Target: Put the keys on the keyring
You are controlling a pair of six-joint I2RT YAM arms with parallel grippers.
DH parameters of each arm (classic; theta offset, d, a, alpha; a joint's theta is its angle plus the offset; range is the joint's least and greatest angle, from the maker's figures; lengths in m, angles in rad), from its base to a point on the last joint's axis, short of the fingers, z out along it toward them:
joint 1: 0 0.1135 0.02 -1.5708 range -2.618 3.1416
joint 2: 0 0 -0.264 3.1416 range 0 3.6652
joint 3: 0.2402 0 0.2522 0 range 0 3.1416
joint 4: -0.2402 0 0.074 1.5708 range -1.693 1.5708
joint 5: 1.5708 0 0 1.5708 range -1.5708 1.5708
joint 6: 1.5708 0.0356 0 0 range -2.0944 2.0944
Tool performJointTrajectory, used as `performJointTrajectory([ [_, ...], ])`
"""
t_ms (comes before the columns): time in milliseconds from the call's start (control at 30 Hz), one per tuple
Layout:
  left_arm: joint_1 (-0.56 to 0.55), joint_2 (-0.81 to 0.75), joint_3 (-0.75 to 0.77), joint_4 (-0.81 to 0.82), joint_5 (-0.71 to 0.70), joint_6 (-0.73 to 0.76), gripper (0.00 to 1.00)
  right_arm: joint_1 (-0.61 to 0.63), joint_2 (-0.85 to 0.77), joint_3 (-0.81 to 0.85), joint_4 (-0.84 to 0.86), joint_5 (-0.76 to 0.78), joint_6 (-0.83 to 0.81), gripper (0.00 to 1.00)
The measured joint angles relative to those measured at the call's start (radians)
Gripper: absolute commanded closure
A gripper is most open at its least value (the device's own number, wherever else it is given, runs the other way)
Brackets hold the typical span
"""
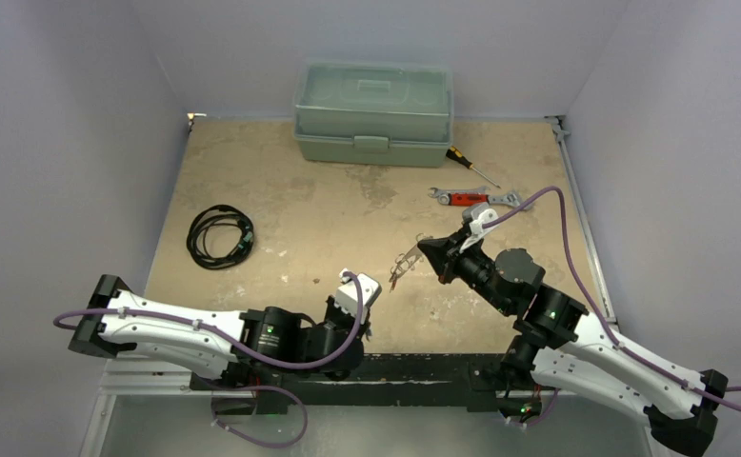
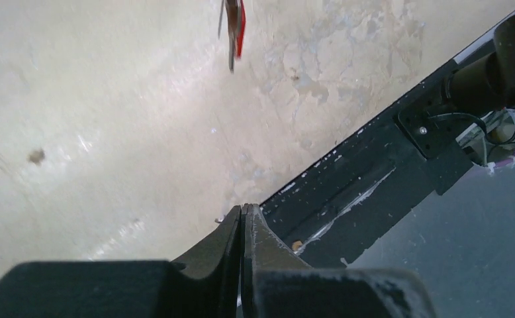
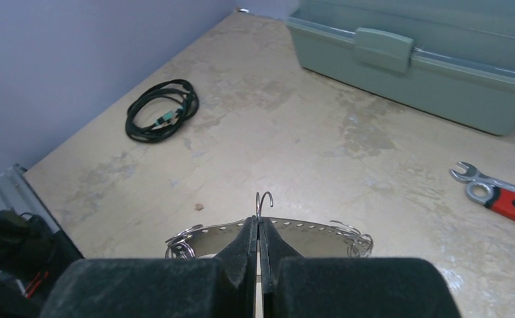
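Observation:
My right gripper [image 1: 424, 250] [image 3: 259, 222] is shut on a thin wire hook of the keyring [image 1: 407, 260] [image 3: 308, 233]. It holds the ring above the middle of the table. The keyring shows as a curved silver band with a row of holes and small wire rings bunched at both ends. A key with a red tag [image 2: 236, 30] hangs at the top edge of the left wrist view, above the table. My left gripper [image 1: 361, 301] [image 2: 243, 211] is up in the air near the table's front edge, left of the keyring. Its jaws are pressed together with nothing between them.
A green toolbox [image 1: 373, 112] [image 3: 414, 66] stands at the back. A red-handled wrench [image 1: 471, 197] [image 3: 500, 195] and a screwdriver [image 1: 467, 164] lie at the back right. A coiled black cable [image 1: 219, 235] [image 3: 162, 109] lies at the left. The black base rail [image 2: 374, 179] runs beside my left gripper.

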Motion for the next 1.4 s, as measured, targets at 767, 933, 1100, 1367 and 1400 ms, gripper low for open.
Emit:
performJointTrajectory([
  [767, 0.0, -0.503, -0.099, 0.361, 0.061, 1.178, 1.0, 0.038, 0.079, -0.021, 0.145, -0.51, -0.089, 1.0],
  [933, 0.0, -0.552, -0.131, 0.334, 0.207, 1.413, 1.0, 0.042, 0.099, -0.021, 0.188, -0.612, -0.116, 1.0],
  [1100, 0.0, -0.565, -0.131, 0.298, 0.333, 1.548, 1.0, 0.046, 0.142, -0.021, 0.212, -0.722, -0.143, 1.0],
  [1367, 0.0, -0.613, -0.13, 0.272, 0.492, 1.651, 1.0, 0.082, 0.178, -0.013, 0.21, -0.889, -0.195, 1.0],
  [1400, 0.0, -0.618, -0.13, 0.27, 0.51, 1.664, 1.0, 0.088, 0.183, -0.007, 0.208, -0.906, -0.2, 1.0],
])
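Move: The keyring hanging from the right fingers has its middle about 9 cm ahead of the left hand, 9 cm to its right and 5 cm above; its red tag hangs nearer, some 6 cm ahead, 6 cm right and 3 cm above. From the right hand, the blue-tagged key in the left fingers lies about 11 cm back, 12 cm left and 12 cm below, while the red tag is roughly 5 cm back, 6 cm left and 7 cm down. Back about 14 cm and left some 10 cm, the right hand carries the keyring towards the blue-tagged key, turning nearly 60 degrees counter-clockwise. The left hand rises with the key, edging forward, then back and slightly left, as its fingers swing up from a downward slant to point almost level to the right at the keyring. Both grips stay shut. ##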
